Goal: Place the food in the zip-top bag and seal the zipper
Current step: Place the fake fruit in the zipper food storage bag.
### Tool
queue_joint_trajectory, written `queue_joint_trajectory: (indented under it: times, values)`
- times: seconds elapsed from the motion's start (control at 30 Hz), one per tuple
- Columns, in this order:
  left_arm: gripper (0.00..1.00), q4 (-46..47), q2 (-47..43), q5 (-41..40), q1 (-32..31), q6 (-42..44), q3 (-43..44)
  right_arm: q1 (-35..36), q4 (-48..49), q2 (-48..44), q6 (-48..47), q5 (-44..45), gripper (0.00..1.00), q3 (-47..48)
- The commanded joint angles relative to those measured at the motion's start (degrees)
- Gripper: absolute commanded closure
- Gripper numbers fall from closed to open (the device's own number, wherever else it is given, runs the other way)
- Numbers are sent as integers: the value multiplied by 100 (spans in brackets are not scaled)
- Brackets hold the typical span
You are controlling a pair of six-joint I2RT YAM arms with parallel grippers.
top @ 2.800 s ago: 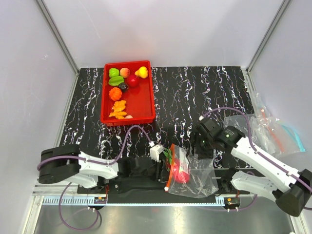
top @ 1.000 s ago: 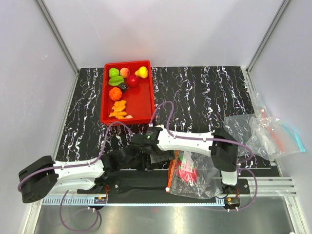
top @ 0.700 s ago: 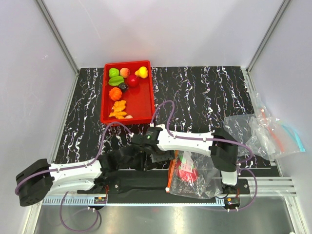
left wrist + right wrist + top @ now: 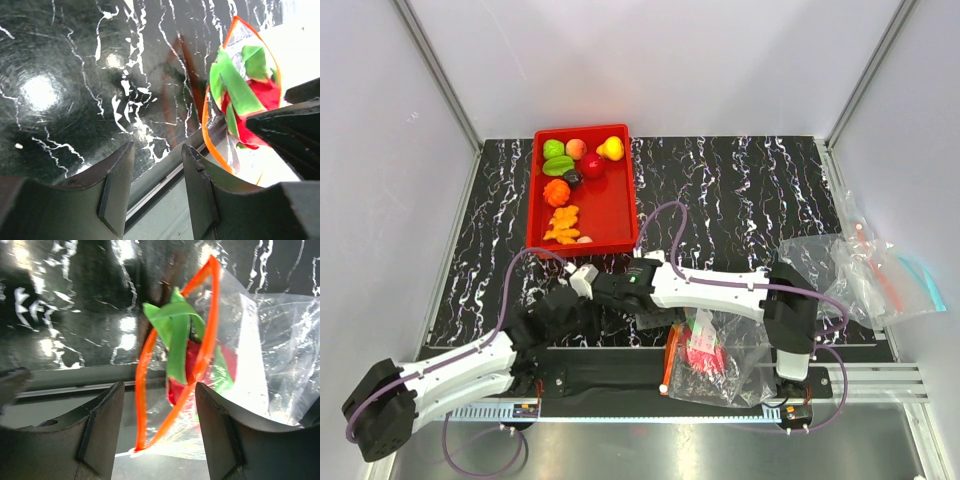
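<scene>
The zip-top bag (image 4: pixel 725 362) lies at the near table edge with a red and green food piece (image 4: pixel 698 358) inside. Its orange-red zipper (image 4: pixel 669 358) stands open in a loop, as the left wrist view (image 4: pixel 206 125) and the right wrist view (image 4: pixel 143 370) show. The red piece shows there too (image 4: pixel 260 97) (image 4: pixel 192 357). My left gripper (image 4: pixel 582 305) (image 4: pixel 157 150) is open and empty, left of the bag. My right gripper (image 4: pixel 638 310) (image 4: pixel 160 387) is open and empty, with the bag mouth beyond it. More food (image 4: pixel 556 192) lies in the red tray.
The red tray (image 4: pixel 618 215) stands at the back left with several fruits and vegetables. Spare clear bags (image 4: pixel 855 265), one of them blue-tinted (image 4: pixel 923 275), lie at the right edge. Both grippers are close together left of the bag, near the metal front rail (image 4: pixel 620 380).
My right arm has swung from the right side across to the bag's left. My left gripper has drawn back from the bag mouth, up and to the left. The bag has stayed put.
</scene>
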Motion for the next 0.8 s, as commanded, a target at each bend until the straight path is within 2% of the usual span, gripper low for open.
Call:
queue_joint_trajectory:
  times: [0.0, 0.2, 0.3, 0.4, 0.43, 0.5, 0.53, 0.6, 0.77]
  values:
    - [52, -34, -18, 261, 81, 167, -46, -50, -1731, -414, 83, 99, 34, -174]
    - [52, 1, 61, 331, 116, 193, -38, -86, -1722, -433, 66, -42, 35, -561]
    - [52, 1, 96, 340, 125, 220, -11, -86, -1731, -222, 66, -42, 39, -623]
    - [53, -7, 123, 366, 125, 237, -20, -129, -1722, -239, 66, 46, 56, -605]
    - [53, -16, 123, 375, 134, 237, -46, -138, -1731, -318, 57, 98, 69, -588]
    - [53, -25, 105, 366, 142, 255, -55, -182, -1731, -406, 22, 116, 83, -579]
    - [53, -25, 114, 358, 134, 246, -55, -209, -1722, -485, 22, 160, 93, -588]
    - [53, 1, 149, 375, 134, 281, -46, -235, -1722, -582, -5, 186, 100, -640]
    - [52, 193, 447, 568, 134, 492, 68, -340, -1714, -915, 30, 380, 100, -737]
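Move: The near orange zipper lip of the bag lies about 4 cm to the right of the right hand, 1 cm back and 2 cm lower. Inside the bag, the red dragon fruit sits about 9 cm right of that hand, 4 cm back and 5 cm below. The white label is also some 9 cm right, 1 cm back and 4 cm down. From the left hand, the same lip is about 15 cm right and 4 cm back, roughly level. Carry the open right gripper about 3 cm to the right and a centimetre down and back onto the near zipper lip, then shut the fingers fully to pinch it. Holding the lip, ease forward and up about 1 cm with a slight further drift right. Let the half-open, empty left gripper sink some 1.5 cm. ##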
